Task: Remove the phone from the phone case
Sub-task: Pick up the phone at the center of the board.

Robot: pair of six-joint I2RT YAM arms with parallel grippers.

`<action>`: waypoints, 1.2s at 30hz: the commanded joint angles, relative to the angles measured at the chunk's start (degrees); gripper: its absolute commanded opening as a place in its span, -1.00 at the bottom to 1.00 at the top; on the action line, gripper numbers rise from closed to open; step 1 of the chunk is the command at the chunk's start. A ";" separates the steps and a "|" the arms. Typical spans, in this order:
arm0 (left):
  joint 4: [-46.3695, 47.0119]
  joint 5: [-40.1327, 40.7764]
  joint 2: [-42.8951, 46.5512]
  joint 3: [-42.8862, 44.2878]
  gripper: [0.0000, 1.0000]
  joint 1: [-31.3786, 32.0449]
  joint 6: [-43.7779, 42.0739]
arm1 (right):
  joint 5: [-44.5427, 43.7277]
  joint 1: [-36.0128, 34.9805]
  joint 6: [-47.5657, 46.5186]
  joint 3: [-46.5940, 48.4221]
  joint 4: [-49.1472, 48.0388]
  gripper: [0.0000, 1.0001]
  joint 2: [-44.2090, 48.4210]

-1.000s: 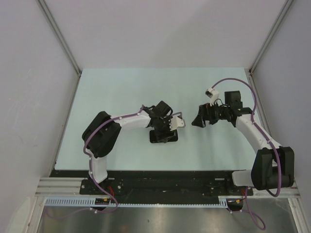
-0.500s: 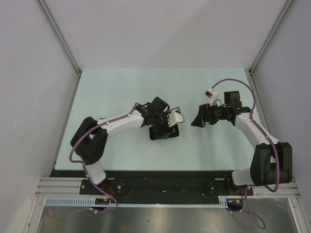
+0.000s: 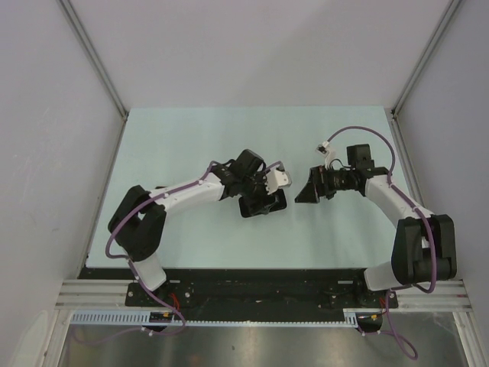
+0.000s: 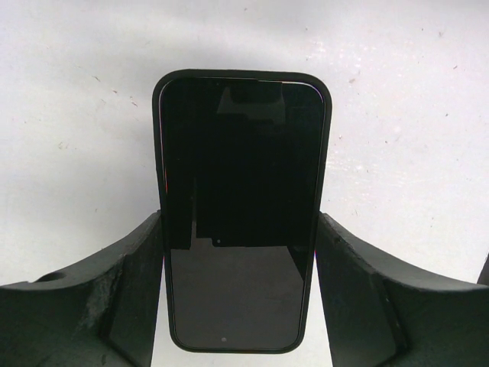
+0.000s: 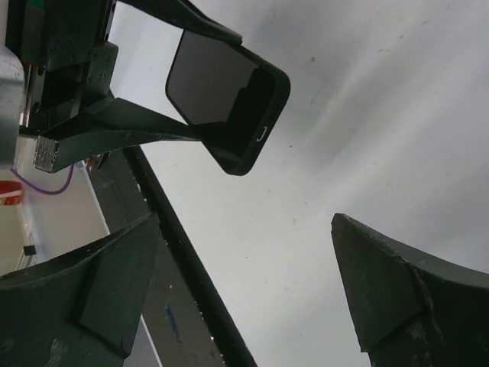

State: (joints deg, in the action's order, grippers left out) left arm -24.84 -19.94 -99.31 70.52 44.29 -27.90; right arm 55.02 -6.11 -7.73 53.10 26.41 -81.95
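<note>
A black phone [image 4: 241, 206] sits screen-up in its black phone case [image 4: 157, 153], whose rim frames the glass. My left gripper [image 4: 239, 229] is shut on the case, one finger pressed against each long side. In the top view the phone [image 3: 263, 205] is near the middle of the table, under the left gripper [image 3: 262, 199]. My right gripper [image 3: 303, 193] hangs just to its right, open, holding nothing. The right wrist view shows the phone's [image 5: 214, 80] port end pointing at the right gripper [image 5: 246, 222], apart from it.
The pale table [image 3: 191, 145] is enclosed by grey walls at the back and on both sides. A dark rail [image 5: 183, 252] runs along its near edge. Both arm bases stand at the front edge.
My left arm has stretched out and carried the phone a little right and away from the front edge. My right gripper has shifted left, closer to the phone.
</note>
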 commanded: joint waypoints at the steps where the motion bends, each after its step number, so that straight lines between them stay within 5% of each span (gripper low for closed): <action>1: 5.50 -2.38 5.09 0.76 -1.00 0.97 3.29 | 2.72 -1.54 0.17 1.48 0.66 0.98 -0.75; 14: 10.51 1.83 7.64 1.11 -0.99 6.77 3.56 | 5.52 -1.89 0.96 1.48 0.74 0.92 -1.19; 23: 13.23 8.42 5.79 1.29 -0.99 9.76 3.73 | 9.92 -1.98 0.17 1.48 2.24 0.63 -1.45; 36: 17.98 14.41 5.79 0.94 -0.99 11.69 4.26 | 13.26 -2.94 0.34 1.48 2.68 0.47 -2.51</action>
State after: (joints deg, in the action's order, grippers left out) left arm -12.34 -7.29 -94.52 70.04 54.17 -23.81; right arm 65.45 -8.84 -7.53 53.10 28.91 -84.33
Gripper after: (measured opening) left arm 0.713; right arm 0.745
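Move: Between the left fingers sits the cased phone, already off the table, its long side pointing right. The open right fingers it is being taken to wait about 14 cm to the left hand's right, 4 cm farther forward and some 4 cm higher. From the right hand, the phone's middle lies about 14 cm left, 4 cm back and 4 cm below. Carrying the phone up and to the right by about 6 cm each way, the left hand keeps its hold, swings some 3 cm back, then returns forward while rolling about 15 degrees so the phone's forward edge rises. The right hand eases back and left about 3 cm each to meet it, turning slightly counter-clockwise, its wide-open fingers partly closing at the phone's end. ##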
